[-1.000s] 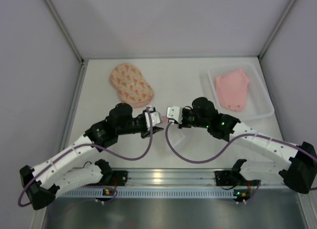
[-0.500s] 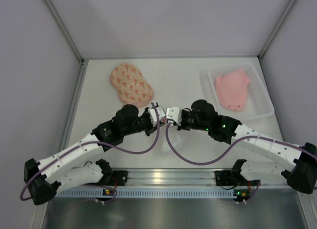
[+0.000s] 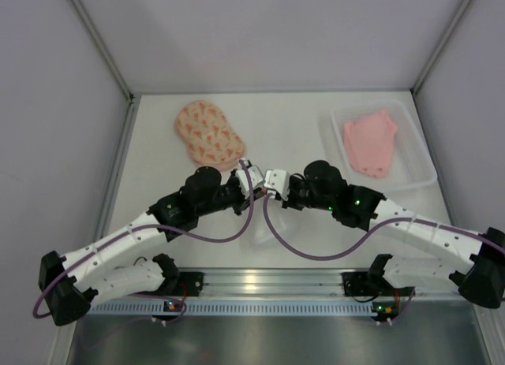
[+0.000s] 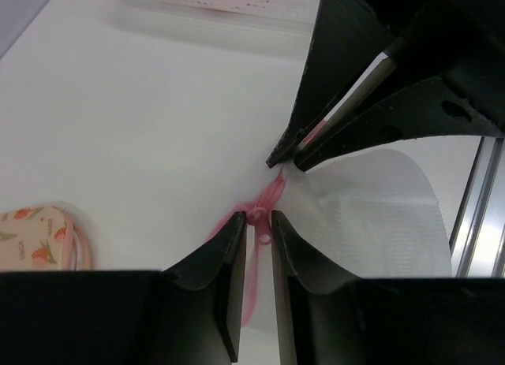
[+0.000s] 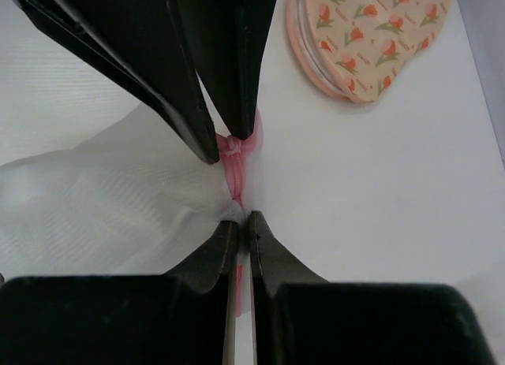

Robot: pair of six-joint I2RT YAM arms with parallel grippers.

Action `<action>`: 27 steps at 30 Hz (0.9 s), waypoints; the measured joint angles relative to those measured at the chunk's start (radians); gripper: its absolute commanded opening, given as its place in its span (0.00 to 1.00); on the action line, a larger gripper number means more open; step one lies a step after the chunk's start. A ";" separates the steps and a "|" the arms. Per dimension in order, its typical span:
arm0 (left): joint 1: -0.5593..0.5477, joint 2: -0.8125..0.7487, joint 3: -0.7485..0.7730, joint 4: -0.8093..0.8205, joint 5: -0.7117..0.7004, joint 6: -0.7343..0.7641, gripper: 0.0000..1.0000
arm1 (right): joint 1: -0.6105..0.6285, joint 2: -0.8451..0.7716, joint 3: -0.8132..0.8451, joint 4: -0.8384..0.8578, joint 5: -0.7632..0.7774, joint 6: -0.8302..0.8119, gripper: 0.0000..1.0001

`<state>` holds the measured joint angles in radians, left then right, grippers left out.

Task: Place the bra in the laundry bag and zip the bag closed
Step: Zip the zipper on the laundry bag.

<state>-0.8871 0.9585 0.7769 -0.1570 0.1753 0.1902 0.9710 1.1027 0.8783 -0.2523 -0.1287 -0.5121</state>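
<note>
A padded piece (image 3: 209,134), peach with a red-orange print, lies flat at the back left (image 5: 371,34). The salmon-pink bra (image 3: 369,143) rests in the clear tray (image 3: 418,174) at the back right. Both grippers meet tip to tip at the table's middle over a white mesh pouch (image 4: 371,215) with a pink zip. My right gripper (image 5: 243,217) is shut on the pouch's pink-edged rim. My left gripper (image 4: 258,217) stands narrowly open, with the pink zipper pull (image 4: 267,237) between its fingertips and a gap showing beside it.
Grey walls close the table in at the back and on both sides. A metal rail (image 3: 260,282) runs along the near edge between the arm bases. Purple cables (image 3: 300,251) loop down from both wrists.
My left gripper has shifted and turned a little, its tips facing the right gripper's, and its jaws have narrowed around the zipper pull. The right arm has barely shifted.
</note>
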 measured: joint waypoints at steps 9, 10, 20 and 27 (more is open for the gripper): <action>0.008 0.000 -0.003 0.014 -0.039 -0.003 0.00 | 0.006 -0.038 0.000 -0.018 0.004 0.018 0.00; 0.008 -0.001 -0.003 0.014 -0.039 -0.002 0.00 | 0.007 -0.041 0.000 -0.018 0.004 0.018 0.00; 0.016 -0.039 -0.018 -0.009 -0.019 -0.009 0.00 | 0.010 -0.053 -0.002 -0.010 0.012 0.018 0.00; 0.120 -0.045 -0.019 -0.057 0.033 -0.041 0.00 | 0.009 -0.180 -0.105 0.050 -0.009 -0.024 0.00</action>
<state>-0.7673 0.9138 0.7582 -0.2142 0.2081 0.1490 0.9798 0.9222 0.7734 -0.2024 -0.1375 -0.5362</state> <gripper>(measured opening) 0.012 0.046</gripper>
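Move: The laundry bag's pink zipper pull sits right between your half-open left fingertips, at most 1 cm to the right. The right gripper already pinches the zipper strip, and the pull lies about 5 cm to its left. From the left hand, the white bag body hangs some 6 cm back, 3 cm right and 8 cm below; the strawberry-print bra lies roughly 20 cm ahead, 15 cm left and 16 cm below. Shut the left gripper on the pink zipper pull while easing about 1 cm forward, then draw it left and somewhat forward, about 3 cm, away from the right gripper. Keep the right fingers pinched on the strip, lifting about 2 cm and then also backing off to the right and towards the base by nearly as much, to spread the zipper between the hands. ##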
